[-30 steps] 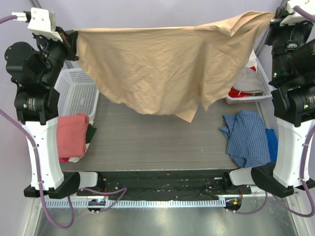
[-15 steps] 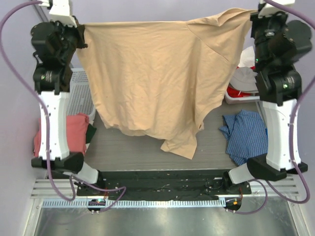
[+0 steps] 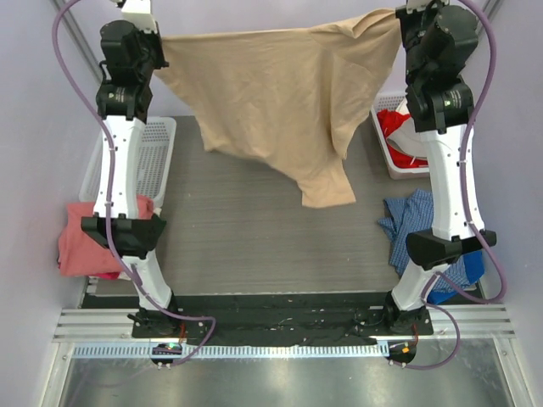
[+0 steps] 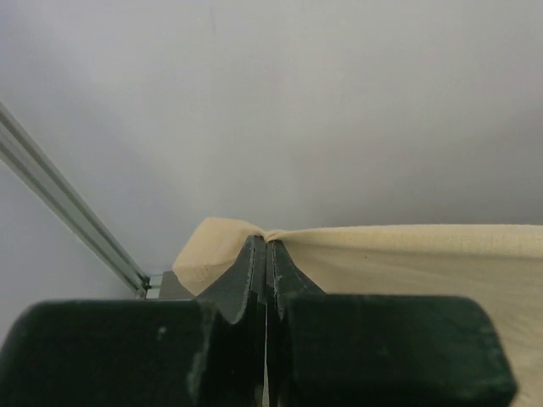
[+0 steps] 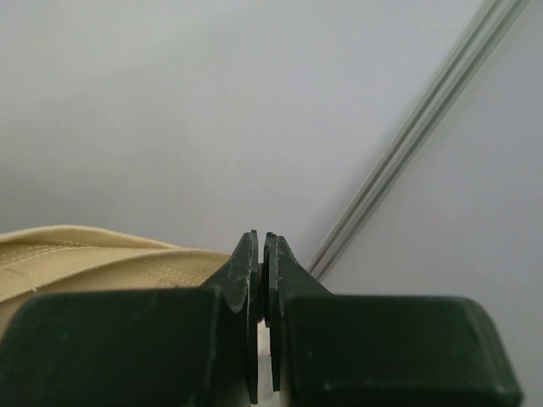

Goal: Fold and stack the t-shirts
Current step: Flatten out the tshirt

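A large tan t-shirt (image 3: 271, 93) hangs spread out in the air between my two raised arms, its lowest corner dangling over the table's middle. My left gripper (image 3: 159, 39) is shut on the shirt's upper left corner; the left wrist view shows the tan t-shirt (image 4: 407, 254) pinched at the tips of the left gripper (image 4: 265, 242). My right gripper (image 3: 397, 17) is shut on the upper right corner, and the right wrist view shows the tan t-shirt (image 5: 85, 254) running up to the tips of the right gripper (image 5: 261, 239). A salmon-pink t-shirt (image 3: 81, 246) lies folded at the table's left edge.
A white slatted basket (image 3: 153, 157) stands at the back left. A white bin (image 3: 392, 157) with red and white cloth stands at the back right. A blue checked garment (image 3: 416, 225) lies crumpled at the right, beside the right arm's base.
Both arms have lowered and stretched toward the back, drawing closer together. The tan t-shirt went down with them and now hangs narrower.
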Controlling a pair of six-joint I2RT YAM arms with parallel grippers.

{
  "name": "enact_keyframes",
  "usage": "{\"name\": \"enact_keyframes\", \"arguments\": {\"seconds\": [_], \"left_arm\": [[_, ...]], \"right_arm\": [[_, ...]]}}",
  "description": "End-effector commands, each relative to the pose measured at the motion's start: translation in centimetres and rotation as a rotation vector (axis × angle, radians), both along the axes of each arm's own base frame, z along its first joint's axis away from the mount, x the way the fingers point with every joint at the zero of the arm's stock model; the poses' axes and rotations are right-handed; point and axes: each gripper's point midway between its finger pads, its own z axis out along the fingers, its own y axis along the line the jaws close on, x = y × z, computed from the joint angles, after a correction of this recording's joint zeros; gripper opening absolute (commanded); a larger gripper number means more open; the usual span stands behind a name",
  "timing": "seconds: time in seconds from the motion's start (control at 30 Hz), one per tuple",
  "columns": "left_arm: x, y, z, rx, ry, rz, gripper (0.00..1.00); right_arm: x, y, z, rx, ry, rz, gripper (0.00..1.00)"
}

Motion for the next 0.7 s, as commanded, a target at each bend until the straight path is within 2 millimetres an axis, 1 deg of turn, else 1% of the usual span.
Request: {"name": "enact_keyframes", "arguments": {"seconds": [0.0, 0.03, 0.07, 0.1, 0.17, 0.2, 0.23, 0.27, 0.3, 0.33, 0.37, 0.4, 0.43, 0.47, 0.5, 0.53, 0.57, 0.6, 0.63, 0.67], "left_arm": [[-6.6, 5.2, 11.2, -0.034, -0.31, 0.207, 0.0], [-7.2, 5.2, 11.5, -0.032, -0.316, 0.206, 0.0], [-8.5, 5.2, 12.5, -0.035, -0.336, 0.205, 0.0], [-8.8, 5.0, 12.2, -0.033, -0.326, 0.195, 0.0], [-9.4, 4.5, 12.0, -0.026, -0.317, 0.166, 0.0], [-9.8, 4.4, 11.1, -0.024, -0.296, 0.157, 0.0], [-10.1, 4.1, 10.7, -0.02, -0.288, 0.139, 0.0], [-9.4, 3.9, 8.4, -0.016, -0.237, 0.129, 0.0], [-10.2, 3.8, 8.3, -0.006, -0.24, 0.12, 0.0], [-10.2, 3.6, 7.5, -0.002, -0.225, 0.108, 0.0], [-9.3, 3.5, 4.6, 0.008, -0.164, 0.105, 0.0], [-9.4, 3.4, 3.8, 0.018, -0.154, 0.098, 0.0], [-9.8, 3.3, 3.2, 0.021, -0.147, 0.093, 0.0], [-9.3, 2.9, 0.3, 0.029, -0.086, 0.069, 0.0], [-9.3, 2.7, -0.7, 0.032, -0.069, 0.06, 0.0], [-9.7, 2.6, -1.2, 0.034, -0.063, 0.052, 0.0], [-9.5, 2.5, -3.6, 0.044, -0.017, 0.042, 0.0], [-9.5, 2.5, -4.4, 0.047, -0.007, 0.043, 0.0], [-9.7, 2.6, -4.9, 0.063, -0.002, 0.045, 0.0], [-9.6, 2.7, -6.0, 0.067, 0.021, 0.046, 0.0]], "right_arm": [[-8.3, -5.2, 9.0, 0.066, -0.279, -0.146, 0.01], [-9.1, -5.3, 9.3, 0.07, -0.289, -0.145, 0.01], [-9.3, -5.3, 9.4, 0.073, -0.291, -0.142, 0.01], [-9.8, -5.4, 9.5, 0.074, -0.295, -0.144, 0.01], [-10.4, -5.4, 9.0, 0.078, -0.281, -0.138, 0.01], [-10.7, -5.4, 8.9, 0.078, -0.278, -0.134, 0.01], [-9.8, -5.2, 7.4, 0.07, -0.236, -0.132, 0.01], [-11.3, -5.4, 7.7, 0.081, -0.25, -0.123, 0.01], [-11.4, -5.3, 7.2, 0.078, -0.237, -0.115, 0.01], [-10.5, -5.1, 5.1, 0.068, -0.183, -0.111, 0.01], [-11.6, -5.2, 4.9, 0.075, -0.182, -0.105, 0.01], [-11.6, -5.1, 4.1, 0.081, -0.162, -0.097, 0.01], [-10.7, -4.9, 2.0, 0.073, -0.108, -0.098, 0.01], [-10.7, -4.9, 0.9, 0.071, -0.077, -0.096, 0.01], [-11.6, -5.0, 0.6, 0.078, -0.078, -0.09, 0.01], [-10.8, -4.8, -1.7, 0.07, -0.023, -0.087, 0.01], [-11.0, -4.7, -2.6, 0.07, 0.001, -0.082, 0.01], [-11.4, -4.7, -3.1, 0.073, 0.01, -0.078, 0.01], [-11.1, -4.6, -4.3, 0.075, 0.038, -0.077, 0.01], [-11.2, -4.6, -4.7, 0.076, 0.048, -0.077, 0.01]]}}
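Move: Both hands are up high with the t-shirt stretched between them. From the left hand, the bare table middle where the shirt belongs lies about 49 cm below, 21 cm back and 28 cm right; the left basket is some 8 cm back, 13 cm left. From the right hand, the table middle is about 60 cm down, 13 cm back, 28 cm left; the right basket is 4 cm ahead, 12 cm right, the blue shirt 25 cm back, 10 cm right. Still pinching the t-shirt's top corners and keeping its upper edge stretched, both hands swing back about 10 cm in an arc that rises, then drops fast towards the table: the left climbs some 8 cm, the right 3, and both end about 4 cm lower than they began. The left fingers tip up some 13 degrees, then level out, the right less; by the end the left is easing slightly forward. ##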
